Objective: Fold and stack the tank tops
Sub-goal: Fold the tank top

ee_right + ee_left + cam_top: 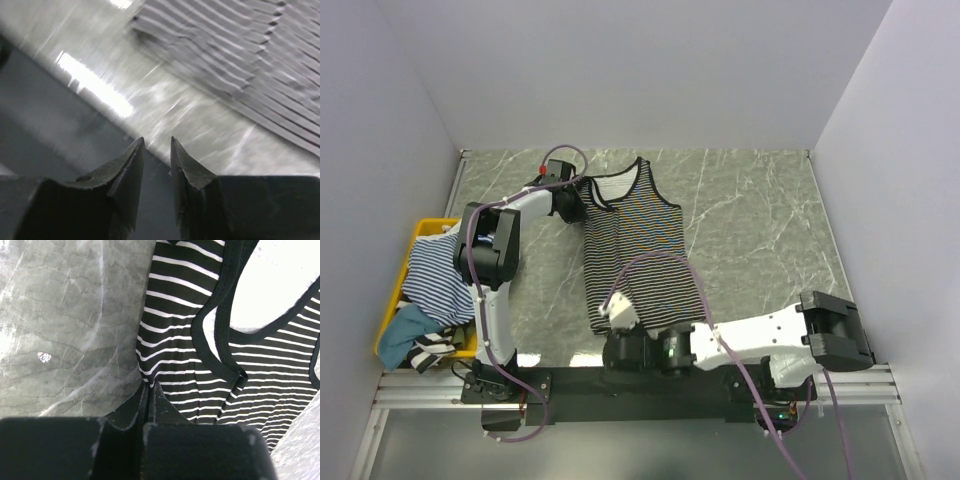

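Observation:
A black-and-white striped tank top (640,250) with black trim lies on the marble table (750,220), its left side folded over lengthwise. My left gripper (578,205) is at the top's left shoulder. In the left wrist view its fingers (150,384) are shut, pinching the striped fabric (180,340) at their tips. My right gripper (617,312) hovers by the lower left corner of the hem. In the blurred right wrist view it (157,140) stands open with a narrow gap and nothing in it, and the striped hem (240,50) lies beyond.
A yellow bin (425,228) stands at the left table edge, holding a blue-and-white striped tank top (435,275) and a teal garment (405,335). Grey walls enclose three sides. The black base rail (640,385) runs along the near edge.

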`<state>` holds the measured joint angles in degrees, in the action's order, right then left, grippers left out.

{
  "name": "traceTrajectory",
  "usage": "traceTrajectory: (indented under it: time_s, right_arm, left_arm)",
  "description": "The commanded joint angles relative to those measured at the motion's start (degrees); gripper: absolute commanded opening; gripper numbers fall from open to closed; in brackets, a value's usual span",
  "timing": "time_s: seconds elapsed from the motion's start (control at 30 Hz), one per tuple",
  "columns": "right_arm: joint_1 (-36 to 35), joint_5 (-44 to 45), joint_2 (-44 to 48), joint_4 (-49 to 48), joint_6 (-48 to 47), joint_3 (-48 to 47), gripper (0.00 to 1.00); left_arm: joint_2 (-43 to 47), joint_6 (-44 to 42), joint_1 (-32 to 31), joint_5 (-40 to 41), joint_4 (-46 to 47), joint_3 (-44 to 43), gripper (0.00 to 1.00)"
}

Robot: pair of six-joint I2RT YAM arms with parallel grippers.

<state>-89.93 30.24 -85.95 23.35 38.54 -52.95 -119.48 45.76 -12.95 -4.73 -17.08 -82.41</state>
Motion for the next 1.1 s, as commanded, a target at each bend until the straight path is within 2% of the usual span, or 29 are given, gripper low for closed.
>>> traceTrajectory:
  time_s: [0.0,0.2,0.33,0.5,0.7,0.9,1.07]
  right_arm:
    - [7.1,0.1,2.5,-1.6,1.1,-2.6,0.36]
    - [14.7,-5.0,-2.5,-8.5,-2.2,-6.3,0.38]
    - [15.9,-8.1,-8.8,-11.7,-2.9,-7.9,0.38]
    - [15.9,-11.8,-12.3,-15.5,-0.8,-4.5,0.39]
    - [15.0,-14.2,-12.8,-18.4,2.2,1.0,0.40]
    - [9.1,-15.6,-12.7,-18.3,5.8,4.2,0.40]
    - [5.7,-16.0,-7.6,-17.2,9.1,7.8,0.39]
  left_arm:
    - [1.5,-2.4,0.0,0.0,0.6,0.9,0.01]
    - [5.6,-2.3,0.0,-1.9,3.0,3.6,0.13]
    - [8.9,-0.9,0.0,-0.9,2.7,4.6,0.22]
    - [12.7,-0.1,0.0,2.2,2.0,5.0,0.38]
    - [13.7,0.6,0.3,3.6,0.9,3.4,0.41]
    - [12.7,1.0,2.0,4.3,0.0,2.1,0.45]
    - [11.9,1.4,4.0,4.6,-1.0,1.2,0.46]
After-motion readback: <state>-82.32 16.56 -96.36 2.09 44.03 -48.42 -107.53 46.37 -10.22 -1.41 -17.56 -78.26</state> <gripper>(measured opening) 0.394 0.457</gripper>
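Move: The left hand still pinches the tank top's folded left edge beside the armhole; the left shoulder lies some 9 cm ahead of it, the right shoulder about 16 cm ahead and 12 cm to its right. The right hand, empty, hovers just beyond the table's front edge, which is about 2 cm behind it; the hem's left corner lies roughly 7 cm ahead, 7 cm left and 6 cm below this right hand. Forward about 9 cm over the hem, then left and down, the right hand sets its parted fingertips on the cloth near the hem's left corner and drags it back towards the table edge, ending some 8 cm back from its farthest reach. Meanwhile the left fingers open and free the folded edge, and that hand rises about 7 cm, then drifts left. ##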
